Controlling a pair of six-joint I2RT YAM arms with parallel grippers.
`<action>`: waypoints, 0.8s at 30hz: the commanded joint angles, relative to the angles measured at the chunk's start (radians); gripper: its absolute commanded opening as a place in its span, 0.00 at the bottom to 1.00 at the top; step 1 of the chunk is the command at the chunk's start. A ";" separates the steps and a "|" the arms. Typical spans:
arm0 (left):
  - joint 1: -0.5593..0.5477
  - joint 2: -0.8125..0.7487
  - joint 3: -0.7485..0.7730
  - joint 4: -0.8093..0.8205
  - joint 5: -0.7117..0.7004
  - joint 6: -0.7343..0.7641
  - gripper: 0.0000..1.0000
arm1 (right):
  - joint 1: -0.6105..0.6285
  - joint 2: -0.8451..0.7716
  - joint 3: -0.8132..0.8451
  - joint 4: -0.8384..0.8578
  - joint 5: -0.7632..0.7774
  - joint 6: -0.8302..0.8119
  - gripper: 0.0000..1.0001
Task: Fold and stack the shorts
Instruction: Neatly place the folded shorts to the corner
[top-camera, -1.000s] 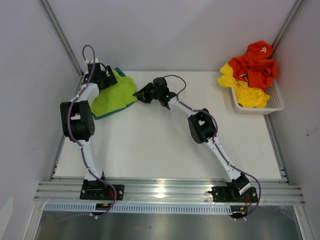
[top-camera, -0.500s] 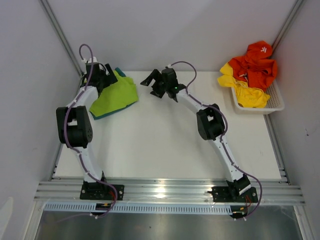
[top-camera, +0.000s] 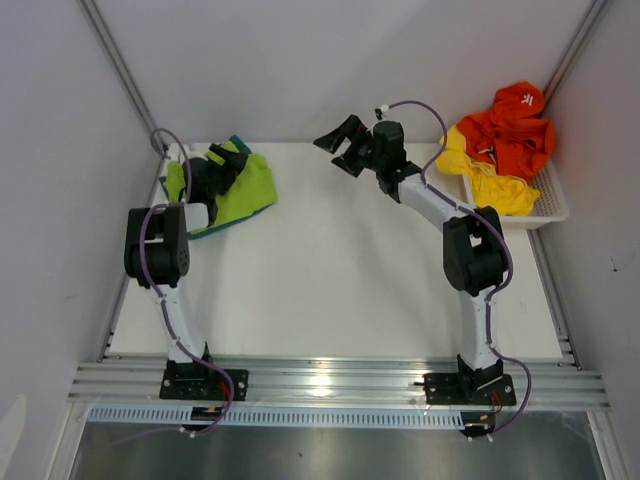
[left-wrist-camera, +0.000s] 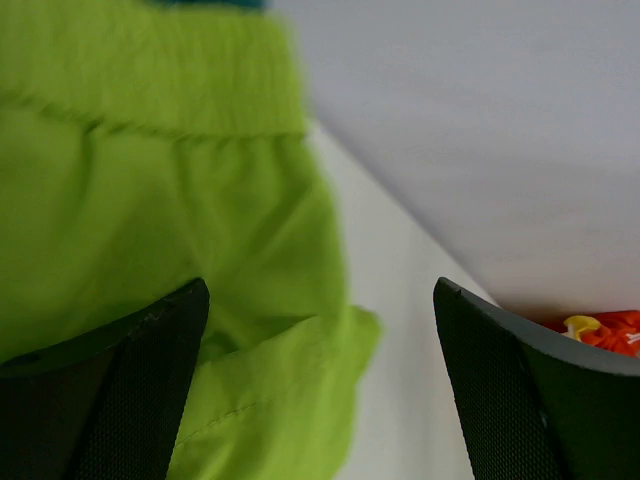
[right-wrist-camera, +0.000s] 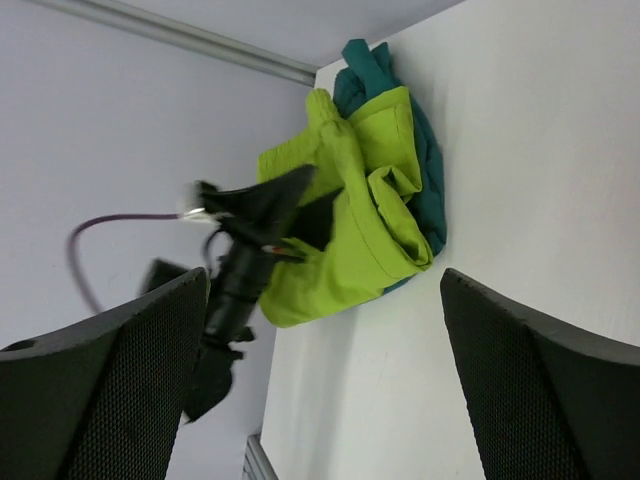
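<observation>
The lime green shorts (top-camera: 250, 192) lie folded at the table's back left corner, on top of the teal shorts (top-camera: 238, 143), which show only as edges around them. My left gripper (top-camera: 228, 162) hovers open over the lime pile. In the left wrist view the lime shorts (left-wrist-camera: 170, 220) spread beneath the open left gripper (left-wrist-camera: 320, 400), and nothing is pinched. My right gripper (top-camera: 338, 148) hangs open and empty above the back middle of the table. The right wrist view looks back at the lime shorts (right-wrist-camera: 360, 210), the teal shorts (right-wrist-camera: 432, 170) and the open left gripper.
A white basket (top-camera: 553, 205) at the back right holds orange clothes (top-camera: 515, 125) and yellow clothes (top-camera: 495, 185). Grey walls close in the left, back and right sides. The left arm (right-wrist-camera: 240, 270) stretches along the left wall.
My right gripper has opened, left the edge of the lime shorts and swung up toward the back right. The left gripper has shifted over the pile.
</observation>
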 joint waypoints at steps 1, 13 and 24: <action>-0.004 0.094 -0.018 0.124 0.036 -0.159 0.94 | -0.014 -0.098 -0.084 0.077 -0.036 -0.019 0.99; 0.000 0.042 0.065 0.033 0.050 -0.078 0.94 | -0.030 -0.199 -0.177 0.057 -0.094 -0.095 0.99; 0.003 -0.332 0.001 -0.337 -0.136 0.194 0.97 | -0.031 -0.442 -0.408 0.002 -0.076 -0.227 0.99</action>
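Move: The folded green shorts lie almost under the left hand: their middle is about 8 cm below its wide-open fingers, some 2 cm back and 3 cm to its left. Beneath them is the folded teal pair, its middle about 10 cm below the hand, 1 cm back and 3 cm left. From the right hand, the green shorts lie some 31 cm left, 3 cm ahead and about 17 cm below. With fingers wide open, the left hand dips about 7 cm straight down over the green shorts, eases up slowly, then lifts quickly away to some 9 cm above its starting height, drawing back about 3 cm. The right hand, also open and empty, withdraws about 8 cm back and 5 cm to the right, rising slightly, away from the pile. ##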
